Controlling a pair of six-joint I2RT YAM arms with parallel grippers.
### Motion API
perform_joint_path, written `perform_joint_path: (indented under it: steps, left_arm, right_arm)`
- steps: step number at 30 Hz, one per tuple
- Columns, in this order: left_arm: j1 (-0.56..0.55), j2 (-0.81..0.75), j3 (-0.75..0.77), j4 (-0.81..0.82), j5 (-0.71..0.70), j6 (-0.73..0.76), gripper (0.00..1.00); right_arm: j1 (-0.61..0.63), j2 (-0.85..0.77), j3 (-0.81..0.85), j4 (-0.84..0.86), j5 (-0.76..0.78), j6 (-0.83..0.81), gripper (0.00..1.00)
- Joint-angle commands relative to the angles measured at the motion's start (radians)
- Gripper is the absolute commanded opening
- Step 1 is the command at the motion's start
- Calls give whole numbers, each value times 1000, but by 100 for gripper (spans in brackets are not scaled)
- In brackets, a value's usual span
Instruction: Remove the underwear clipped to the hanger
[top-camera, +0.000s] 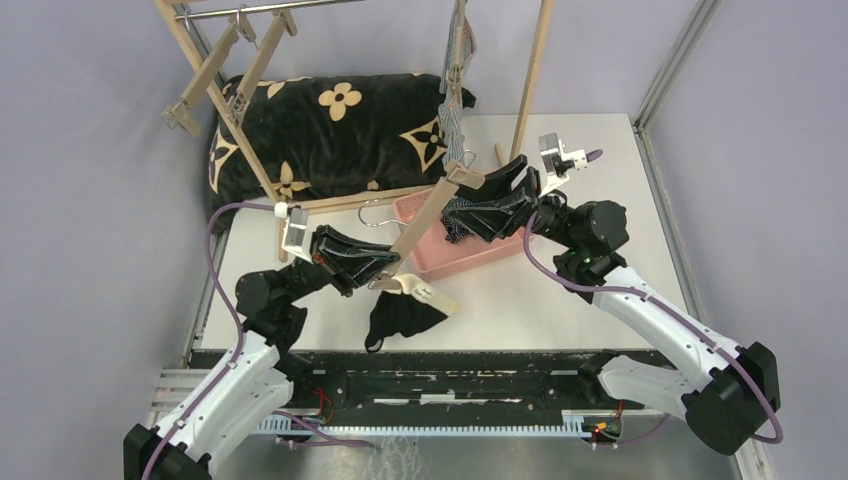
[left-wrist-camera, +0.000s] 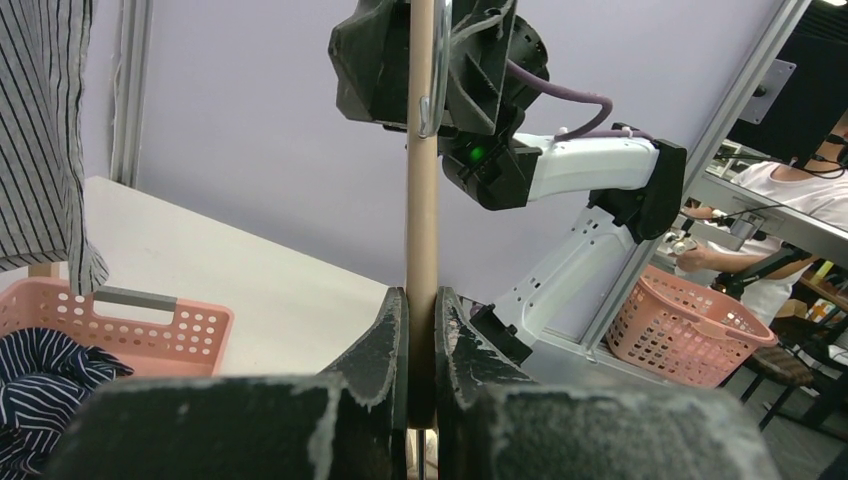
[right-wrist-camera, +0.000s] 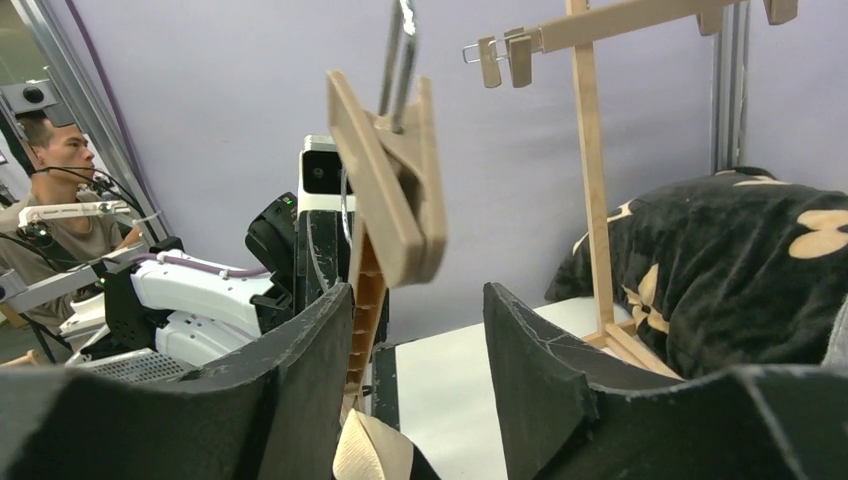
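My left gripper (top-camera: 385, 275) (left-wrist-camera: 421, 295) is shut on the bar of a tilted wooden clip hanger (top-camera: 425, 225) (left-wrist-camera: 421, 190). The plain black underwear (top-camera: 400, 318), with a cream waistband (right-wrist-camera: 375, 450), hangs from the hanger's lower end above the table. My right gripper (top-camera: 462, 200) (right-wrist-camera: 418, 290) is open at the hanger's upper end. That end's wooden clip (right-wrist-camera: 390, 190) sits just above its left finger. The navy striped underwear (top-camera: 462, 228) (left-wrist-camera: 40, 390) lies in the pink basket (top-camera: 430, 262) (left-wrist-camera: 110, 320). The grey-and-white striped underwear (top-camera: 458, 60) (left-wrist-camera: 40, 130) hangs from the rack.
A wooden drying rack (top-camera: 225, 95) (right-wrist-camera: 590, 170) stands at the back with another empty clip hanger (top-camera: 215, 75) (right-wrist-camera: 600, 25) on its rail. The black floral blanket (top-camera: 330, 130) (right-wrist-camera: 740, 270) lies under it. A second pink basket (left-wrist-camera: 690, 325) stands off the table.
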Motion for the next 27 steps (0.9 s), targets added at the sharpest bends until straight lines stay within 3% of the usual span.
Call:
perform_joint_path:
  steps: [1, 13, 17, 22, 27]
  left_arm:
    - [-9, -5, 4, 102, -41, -36, 3]
    - [-32, 61, -11, 166, -53, -38, 3]
    - [-39, 80, -6, 178, -53, -39, 3]
    - [-54, 96, -3, 192, -54, -40, 3]
    - [-58, 105, -3, 205, -64, -40, 3]
  right_arm:
    - [6, 5, 47, 70, -19, 23, 58]
    - [40, 26, 74, 67, -22, 18, 67]
    - [59, 43, 89, 45, -18, -3, 65]
    - [79, 78, 116, 26, -28, -19, 54]
    - [93, 99, 148, -8, -48, -35, 26]
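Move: Roughly 5 cm to the left of the open right hand, about 1 cm nearer the base and a touch higher, is the hanger's free upper clip; the striped underwear hangs some 22 cm ahead and 4 cm left of that hand, and the pink basket lies about 12 cm ahead, straight below. From the left hand, which grips the hanger's lower part, that clip is about 15 cm ahead, 13 cm right and 8 cm up, while the black underwear hangs 6 cm back, 3 cm right and 10 cm down. Reaching about 3 cm to its left, with a slight turn counter-clockwise, the right hand brings its fingers around the hanger's upper clip; they first open a little, then narrow to around half their starting gap. The left hand keeps its pinch on the hanger and eases it some 1.5 cm to the right towards the other hand, sinking slightly. ##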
